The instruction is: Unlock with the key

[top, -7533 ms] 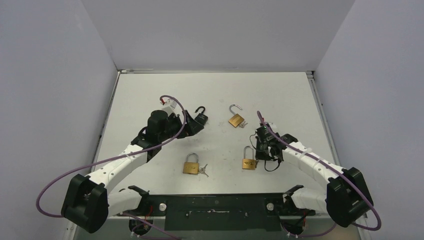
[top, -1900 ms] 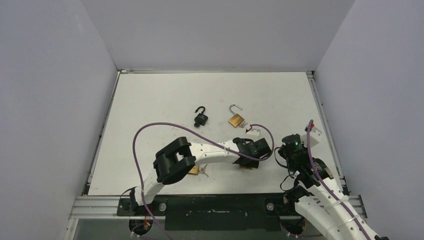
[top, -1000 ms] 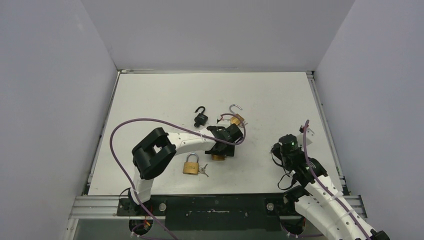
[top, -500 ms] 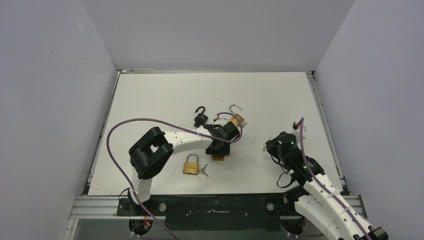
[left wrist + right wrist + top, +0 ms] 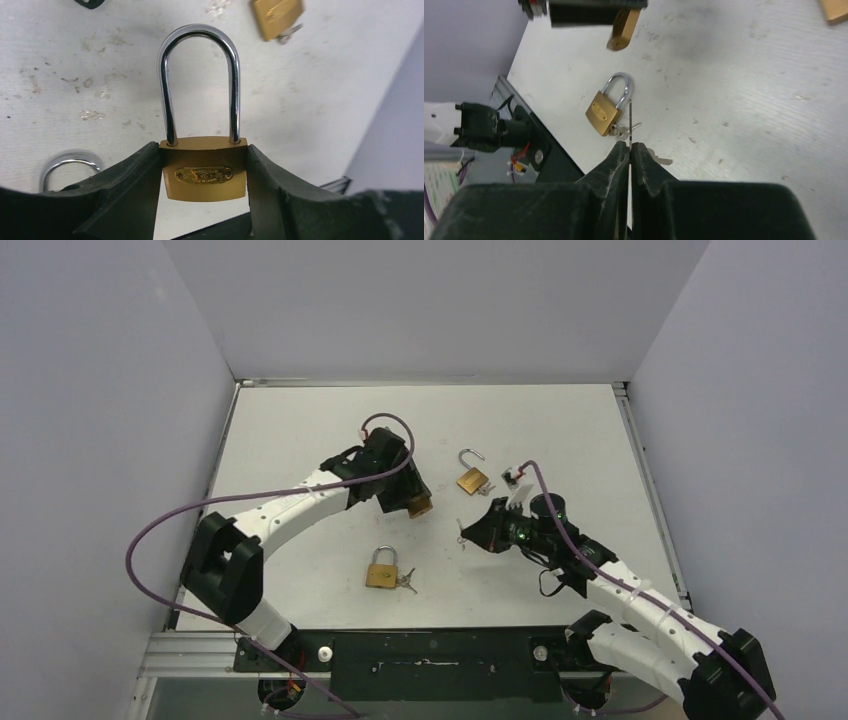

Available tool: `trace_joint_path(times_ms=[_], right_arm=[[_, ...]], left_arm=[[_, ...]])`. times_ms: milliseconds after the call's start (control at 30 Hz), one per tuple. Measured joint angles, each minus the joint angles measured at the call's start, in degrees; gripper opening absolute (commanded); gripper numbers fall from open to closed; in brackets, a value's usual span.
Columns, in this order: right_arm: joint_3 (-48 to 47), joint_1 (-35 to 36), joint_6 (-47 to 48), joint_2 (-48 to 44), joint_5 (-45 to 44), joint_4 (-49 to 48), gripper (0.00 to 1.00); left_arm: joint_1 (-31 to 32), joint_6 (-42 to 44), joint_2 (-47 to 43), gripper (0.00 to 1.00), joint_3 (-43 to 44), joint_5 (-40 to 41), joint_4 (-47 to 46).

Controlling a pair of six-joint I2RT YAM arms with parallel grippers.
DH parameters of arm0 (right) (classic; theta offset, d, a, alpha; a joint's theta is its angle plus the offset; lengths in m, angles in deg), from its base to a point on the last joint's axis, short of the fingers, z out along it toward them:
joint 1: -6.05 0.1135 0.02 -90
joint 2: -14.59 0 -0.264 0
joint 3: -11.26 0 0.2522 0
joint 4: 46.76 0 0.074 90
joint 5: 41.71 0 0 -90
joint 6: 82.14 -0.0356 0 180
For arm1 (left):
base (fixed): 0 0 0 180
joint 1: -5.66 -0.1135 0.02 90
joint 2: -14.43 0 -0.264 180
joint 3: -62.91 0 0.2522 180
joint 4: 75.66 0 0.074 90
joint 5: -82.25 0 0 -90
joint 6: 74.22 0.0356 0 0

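My left gripper (image 5: 204, 150) is shut on a brass padlock (image 5: 204, 170) by the two sides of its body. Its steel shackle (image 5: 200, 85) is closed and points away from the wrist. In the top view this padlock (image 5: 419, 505) hangs above the table left of centre, in my left gripper (image 5: 408, 495). My right gripper (image 5: 630, 145) is shut on a thin key (image 5: 630, 120), seen edge-on and sticking out past the fingertips. In the top view the key (image 5: 461, 534) points to the back, a short gap from the held padlock.
A second brass padlock (image 5: 381, 568) with closed shackle lies near the front edge, with keys (image 5: 405, 582) beside it. A brass padlock with open shackle (image 5: 471, 476) lies behind the right gripper. Purple cables loop over both arms.
My left arm has swung left and back with the padlock lifted off the table. My right gripper has moved left toward the middle with the key.
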Motion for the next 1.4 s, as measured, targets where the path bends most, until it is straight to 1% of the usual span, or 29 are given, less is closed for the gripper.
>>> trace_joint_path(times_ms=[167,300,433,667,1400], right_arm=[[-4.46,8.59,2.23,8.24,0.33,-2.38,0.00],[-8.11,10.86,2.97,12.04,-1.14,-3.39,0.00],[-11.08,11.32,3.17,15.17,-2.67,-3.82,0.00],[-12.63,11.58,4.09,17.66,-4.02,-3.54,0.00],[-14.82,11.65,4.04,19.69,-6.71,-1.49,0.00]], left_arm=[[-3.02,-5.14,-6.45,0.16,-3.13,-5.92,-5.64],[-3.65,-8.39,-8.17,0.15,-5.40,-8.98,-7.65],[-4.07,-10.58,-8.46,0.15,-6.73,-10.56,-8.28],[-4.33,-12.15,-8.87,0.15,-6.84,-11.67,-9.44],[-4.33,-12.79,-9.09,0.15,-7.17,-11.87,-10.91]])
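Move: From the right hand, which holds the key, the brass padlock in the left fingers lies about 8 cm ahead, 10 cm left and 5 cm lower. On the table, some 15 cm below, the shut brass padlock sits about 2 cm ahead and 18 cm left, the opened one 22 cm ahead and 2 cm right. From the left hand the key is about 7 cm back, 9 cm right and 4 cm up. Right hand brings key about 7 cm left towards padlock, which left hand lifts 5 cm and tilts rightward. ##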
